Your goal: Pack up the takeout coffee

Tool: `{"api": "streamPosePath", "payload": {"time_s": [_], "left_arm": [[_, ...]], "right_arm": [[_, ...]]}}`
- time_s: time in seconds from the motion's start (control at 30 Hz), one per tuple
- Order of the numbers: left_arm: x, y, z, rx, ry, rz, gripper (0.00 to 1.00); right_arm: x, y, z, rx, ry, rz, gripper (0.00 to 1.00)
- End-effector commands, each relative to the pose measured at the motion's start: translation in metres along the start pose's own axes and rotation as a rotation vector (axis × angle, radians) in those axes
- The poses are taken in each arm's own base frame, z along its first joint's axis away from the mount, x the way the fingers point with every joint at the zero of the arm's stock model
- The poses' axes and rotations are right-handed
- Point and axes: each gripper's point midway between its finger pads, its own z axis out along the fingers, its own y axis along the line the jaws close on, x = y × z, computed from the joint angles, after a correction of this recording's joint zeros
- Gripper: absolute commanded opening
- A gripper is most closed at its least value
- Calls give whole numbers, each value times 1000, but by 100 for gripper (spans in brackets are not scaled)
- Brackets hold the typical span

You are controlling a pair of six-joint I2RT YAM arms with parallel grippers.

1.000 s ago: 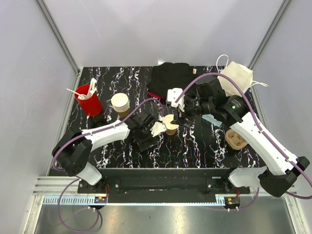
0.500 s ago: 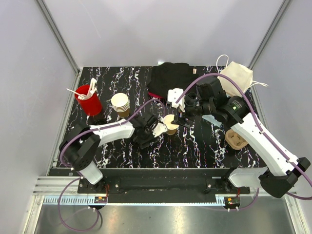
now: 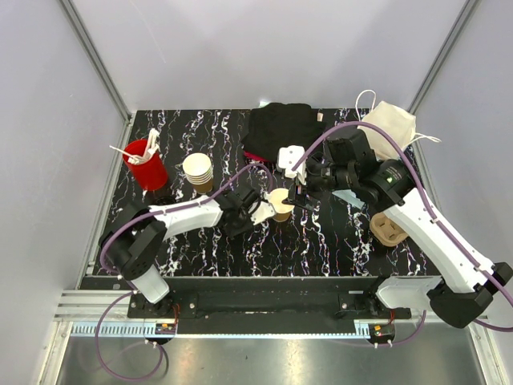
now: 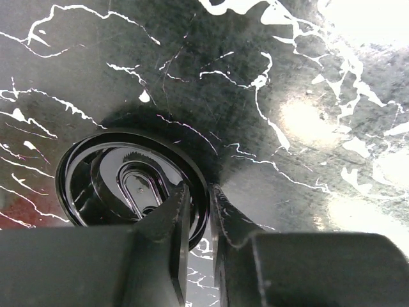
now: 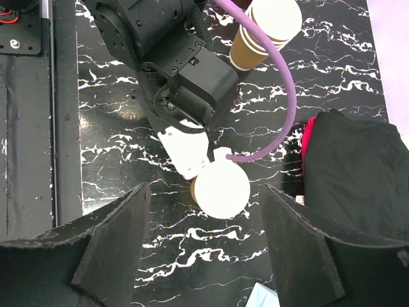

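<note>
The takeout coffee's tan paper cup (image 3: 280,205) stands lidless at mid-table, its pale cream inside (image 5: 222,188) facing up. Its round black lid (image 4: 128,185) lies flat on the marble table just left of the cup. My left gripper (image 4: 199,192) is low over the lid and shut on its right rim, one finger (image 4: 167,217) inside and the other outside. From above, the left gripper (image 3: 255,212) hides the lid. My right gripper (image 5: 206,192) hovers open directly above the cup with nothing between its fingers; from above, the right gripper (image 3: 298,195) overlaps the cup's rim.
A nested stack of tan cups (image 3: 198,170) and a red cup of white straws (image 3: 147,164) stand at the back left. A black cloth bag (image 3: 280,128) lies at the back, a white bag (image 3: 389,124) back right, and a brown cardboard carrier (image 3: 388,228) on the right.
My left gripper came down slightly and went from wide open to shut on the lid's rim. The right arm has barely moved.
</note>
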Motion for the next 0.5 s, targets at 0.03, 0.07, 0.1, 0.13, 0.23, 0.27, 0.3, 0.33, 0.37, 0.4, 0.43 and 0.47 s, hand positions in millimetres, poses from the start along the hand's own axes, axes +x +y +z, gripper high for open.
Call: {"api": "streamPosePath", "payload": {"time_s": [0.03,0.07,0.1,0.13,0.23,0.27,0.3,0.33,0.37,0.4,0.43,0.47], "left_arm": [[-22,-9,-28,86,-81,48,11],[-27,-9,-47,98,-120,78,10],[-37,-14,-61,146,-174,93,10],[-57,-10,-84,151,-250,110,10],[-82,-14,-149,248,-439,150,10],[-91,-2,-185,236,-521,157,10],[-99,-10,-207,303,-604,172,10],[-101,-10,-223,320,-643,181,10],[-107,0,-252,295,-720,184,9],[-112,-8,-271,350,-791,203,9],[-112,-8,-286,361,-832,207,9],[-113,-2,-301,355,-878,201,9]], "right_arm": [[-23,-11,-19,64,-46,-26,75],[-25,-11,-20,58,-51,-28,76],[-25,-9,-20,46,-43,-30,76],[-31,-11,-24,51,-52,-38,77],[-39,-14,-29,57,-61,-49,78],[-41,-16,-30,63,-62,-52,78],[-44,-17,-31,69,-67,-47,78],[-49,-19,-34,78,-79,-52,77],[-51,-21,-34,80,-84,-52,78],[-54,-22,-35,83,-92,-46,78],[-60,-24,-38,91,-104,-52,78],[-62,-25,-36,88,-105,-49,78]]}}
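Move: The left fingers already pinch the rim of the black lid, whose middle is about 3 cm ahead of them, down at table height. The lone coffee cup stands some 11 cm to the left hand's right and 4 cm ahead, its middle about 4 cm higher; the stack of cups is about 15 cm ahead and 11 cm left. From the right hand, the coffee cup is roughly 4 cm ahead, 2 cm left and 27 cm below. Keeping its pinch on the black lid's rim, the left hand lifts it off the table almost straight up, slowly then very fast, some 25 cm, drifting a few centimetres right while the wrist swings about 35 degrees so the fingertips angle towards the robot's right. The right hand, open and empty, rises about 6 cm above the coffee cup. ##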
